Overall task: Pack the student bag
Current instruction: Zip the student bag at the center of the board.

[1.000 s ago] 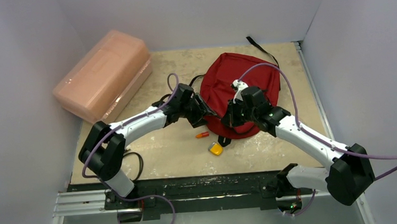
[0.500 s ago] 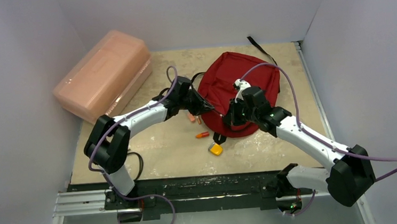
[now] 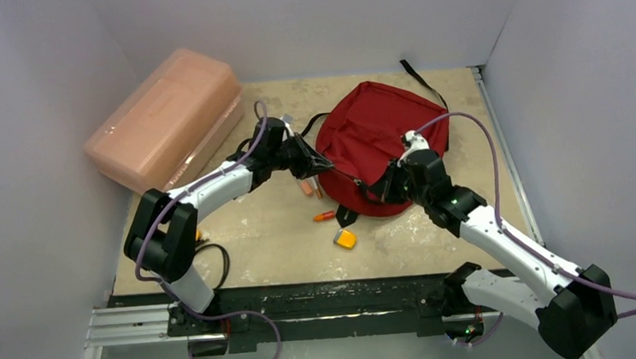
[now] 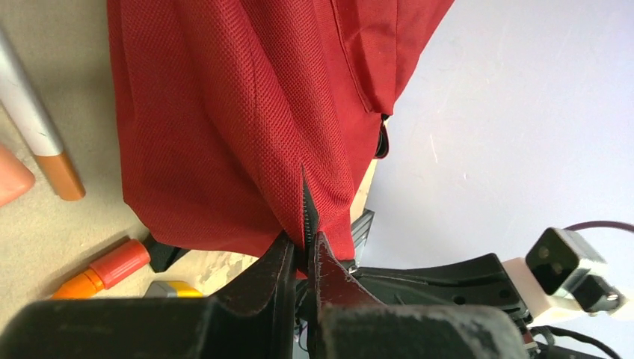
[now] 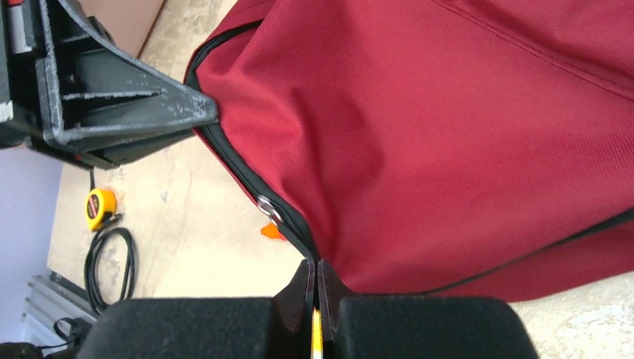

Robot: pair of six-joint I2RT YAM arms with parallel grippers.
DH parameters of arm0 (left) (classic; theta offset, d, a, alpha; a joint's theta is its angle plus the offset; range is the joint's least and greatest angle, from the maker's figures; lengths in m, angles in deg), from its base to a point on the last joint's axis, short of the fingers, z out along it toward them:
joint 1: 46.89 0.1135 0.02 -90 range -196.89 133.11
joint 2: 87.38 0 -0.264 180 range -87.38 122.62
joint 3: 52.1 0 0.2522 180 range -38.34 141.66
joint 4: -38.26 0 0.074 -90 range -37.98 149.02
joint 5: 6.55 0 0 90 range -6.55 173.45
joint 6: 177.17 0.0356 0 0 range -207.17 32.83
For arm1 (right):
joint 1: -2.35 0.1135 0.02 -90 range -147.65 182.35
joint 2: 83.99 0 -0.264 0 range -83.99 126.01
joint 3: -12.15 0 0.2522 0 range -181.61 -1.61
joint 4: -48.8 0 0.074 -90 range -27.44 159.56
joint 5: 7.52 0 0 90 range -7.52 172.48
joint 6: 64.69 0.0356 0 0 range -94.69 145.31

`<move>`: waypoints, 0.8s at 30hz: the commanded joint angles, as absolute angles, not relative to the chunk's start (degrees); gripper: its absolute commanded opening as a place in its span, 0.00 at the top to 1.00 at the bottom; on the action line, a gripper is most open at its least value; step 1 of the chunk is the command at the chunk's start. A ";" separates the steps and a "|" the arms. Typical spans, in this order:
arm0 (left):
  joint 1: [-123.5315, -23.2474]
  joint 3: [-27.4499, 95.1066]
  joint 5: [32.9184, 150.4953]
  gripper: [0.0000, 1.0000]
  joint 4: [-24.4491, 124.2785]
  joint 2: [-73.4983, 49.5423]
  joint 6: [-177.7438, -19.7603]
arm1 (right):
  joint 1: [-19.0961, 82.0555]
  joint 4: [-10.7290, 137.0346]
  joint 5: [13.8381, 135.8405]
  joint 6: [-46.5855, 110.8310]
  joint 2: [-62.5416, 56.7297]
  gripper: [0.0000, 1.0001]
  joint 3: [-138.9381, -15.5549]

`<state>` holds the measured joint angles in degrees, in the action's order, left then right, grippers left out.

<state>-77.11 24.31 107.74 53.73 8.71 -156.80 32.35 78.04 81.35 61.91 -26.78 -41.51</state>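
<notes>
The dark red student bag (image 3: 384, 131) lies at the back middle of the table, drawn taut between both grippers. My left gripper (image 3: 320, 167) is shut on its left edge; in the left wrist view the jaws (image 4: 305, 250) pinch the fabric on both sides of a black zipper seam (image 4: 306, 206). At the bag's near edge, my right gripper (image 3: 382, 194) is shut too. The right wrist view shows this gripper (image 5: 315, 274) nipping the black zipper band (image 5: 247, 176) just below a silver slider (image 5: 268, 206).
A pink translucent box (image 3: 164, 114) stands at the back left. An orange marker (image 3: 324, 217) and a yellow item (image 3: 347, 239) lie in front of the bag, and a pen with a pink piece (image 3: 307, 188) at its left. A black cable (image 3: 218, 264) and small yellow tape measure (image 5: 99, 206) lie near left.
My left gripper has shut on the bag's edge and drawn back to the left. The right arm swung right and nearer, and the bag's near edge lifted and stretched between them.
</notes>
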 commanded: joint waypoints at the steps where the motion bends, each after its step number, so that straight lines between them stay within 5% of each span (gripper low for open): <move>1: -69.14 26.33 101.19 1.00 49.30 8.23 -152.81 | 30.34 85.92 77.52 59.00 -32.25 1.00 -37.72; 5: -69.39 27.73 102.49 1.00 48.11 9.74 -153.61 | 34.30 79.64 58.58 59.84 -30.53 1.00 -38.25; 12: -70.42 24.94 106.14 1.00 45.80 9.16 -154.24 | 35.31 80.96 66.35 54.34 -25.51 1.00 -43.55; 14: -70.61 22.75 107.34 0.92 45.81 8.45 -153.88 | 35.33 80.29 67.37 53.88 -22.82 1.00 -46.27; 17: -71.13 21.06 108.56 0.73 47.69 7.52 -151.74 | 35.34 74.65 65.22 55.92 -19.48 0.68 -48.53; 24: -74.53 18.28 106.57 0.63 51.69 3.81 -146.27 | 37.69 65.95 66.58 62.88 -12.68 0.40 -49.85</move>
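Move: Both hands still pinch the bag's black zipper edge. The zip pull lies on that edge between them, nearly level: about 3 cm ahead and 4 cm left of the right hand, and some 4 cm back and 6 cm right of the left. From the right hand, the orange marker is about 5 cm back and 13 cm left, the yellow block roughly 12 cm back and 8 cm left, both about 12 cm lower. Right hand loops back 6 cm, then forward-left, opening off the zipper; left goes forward-left, then back, opening. ##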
